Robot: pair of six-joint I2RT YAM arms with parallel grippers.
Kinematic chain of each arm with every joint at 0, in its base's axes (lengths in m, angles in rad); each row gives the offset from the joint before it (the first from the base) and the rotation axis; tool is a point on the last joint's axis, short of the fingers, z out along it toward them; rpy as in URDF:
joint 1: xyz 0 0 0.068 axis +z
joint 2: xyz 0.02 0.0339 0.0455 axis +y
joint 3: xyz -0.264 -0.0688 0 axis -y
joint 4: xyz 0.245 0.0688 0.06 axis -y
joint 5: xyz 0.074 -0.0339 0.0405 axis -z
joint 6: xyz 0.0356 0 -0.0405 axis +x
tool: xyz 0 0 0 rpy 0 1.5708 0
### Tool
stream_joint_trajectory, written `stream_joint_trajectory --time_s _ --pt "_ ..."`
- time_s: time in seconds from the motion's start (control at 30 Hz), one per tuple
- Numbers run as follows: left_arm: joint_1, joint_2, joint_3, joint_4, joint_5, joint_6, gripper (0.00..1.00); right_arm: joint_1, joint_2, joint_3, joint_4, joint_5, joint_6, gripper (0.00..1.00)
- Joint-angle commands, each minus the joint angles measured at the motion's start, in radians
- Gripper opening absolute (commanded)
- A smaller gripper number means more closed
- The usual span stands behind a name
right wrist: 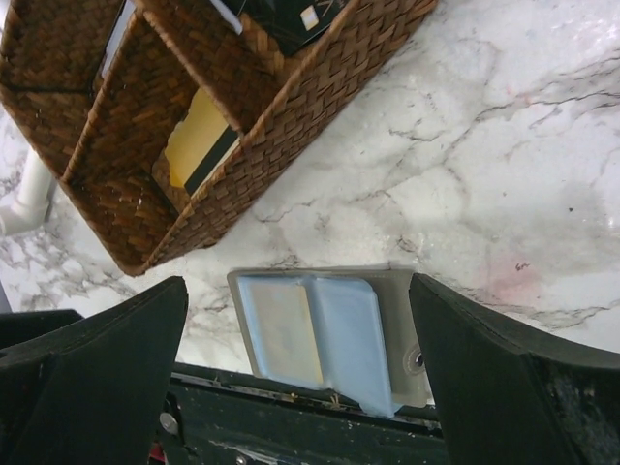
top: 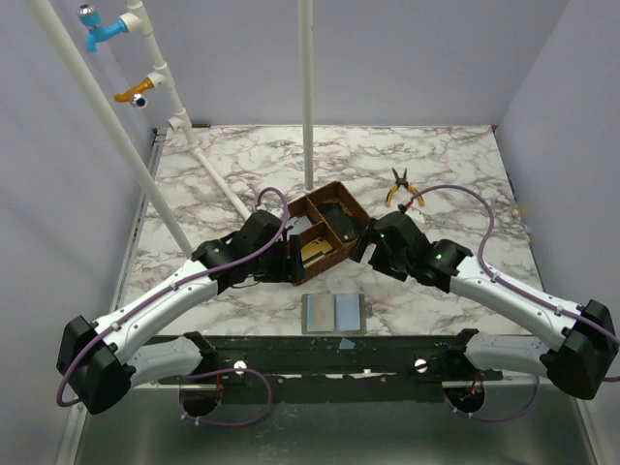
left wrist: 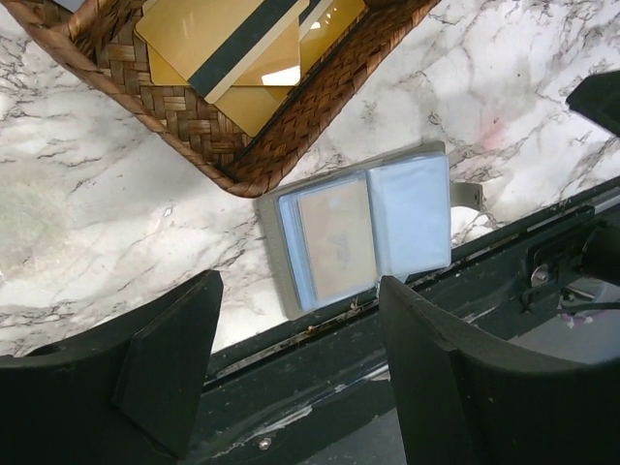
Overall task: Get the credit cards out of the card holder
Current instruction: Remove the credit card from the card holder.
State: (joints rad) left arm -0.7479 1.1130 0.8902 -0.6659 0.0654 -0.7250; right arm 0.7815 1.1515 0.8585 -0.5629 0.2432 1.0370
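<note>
The card holder [top: 333, 313] lies open and flat near the table's front edge, grey outside and pale blue inside. One tan credit card [left wrist: 335, 238] sits in its left clear pocket, and it also shows in the right wrist view as the card [right wrist: 282, 329] inside the holder [right wrist: 354, 334]. Several gold cards with a dark stripe [left wrist: 221, 46] lie in the woven tray [top: 325, 232]. My left gripper [top: 288, 260] is open beside the tray's left corner, empty [left wrist: 298, 286]. My right gripper [top: 368, 244] is open at the tray's right side, also empty [right wrist: 298, 284]. Both hover above and behind the holder [left wrist: 412, 218].
The brown woven three-compartment tray [right wrist: 281, 107] stands mid-table just behind the holder. Yellow-handled pliers [top: 402, 186] lie at the back right. White pipes [top: 306, 92] rise behind the tray and at the left. A dark metal rail [top: 339, 354] runs along the front edge.
</note>
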Motion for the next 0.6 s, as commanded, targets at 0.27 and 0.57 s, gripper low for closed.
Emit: stream_joint_trajectory --time_s 0.27,0.57 --pt "-0.005 -0.078 -0.113 0.109 0.012 -0.082 0.69 0.212 0.121 0.106 -0.017 0.135 0.023 0.95" --pt "-0.004 -0.123 -0.157 0.086 0.001 -0.113 0.69 0.349 0.244 0.075 0.056 0.106 0.064 0.76"
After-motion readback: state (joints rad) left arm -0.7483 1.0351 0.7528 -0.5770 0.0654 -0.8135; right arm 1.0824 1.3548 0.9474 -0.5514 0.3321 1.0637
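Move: The open card holder lies about 5 cm to the right hand's left, 3 cm back and 12 cm below its empty, wide-open fingers. The basket stands some 15 cm ahead of this hand and 8 cm left, its middle about 9 cm down, with the gold cards in its near compartment, 11 cm ahead and 9 cm left. From the left hand the card holder is about 7 cm to the right, 1 cm ahead and 13 cm below. Leftward and back, the right hand swings about 9 cm in from its side, past the basket's near side, to hover over the card holder beside the left gripper, sinking a couple of centimetres only at the end. Its wrist turns some 15 degrees, mostly counter-clockwise, as its fingers begin to close on nothing. The left hand eases about 2 cm down towards the card holder, half open and empty. ##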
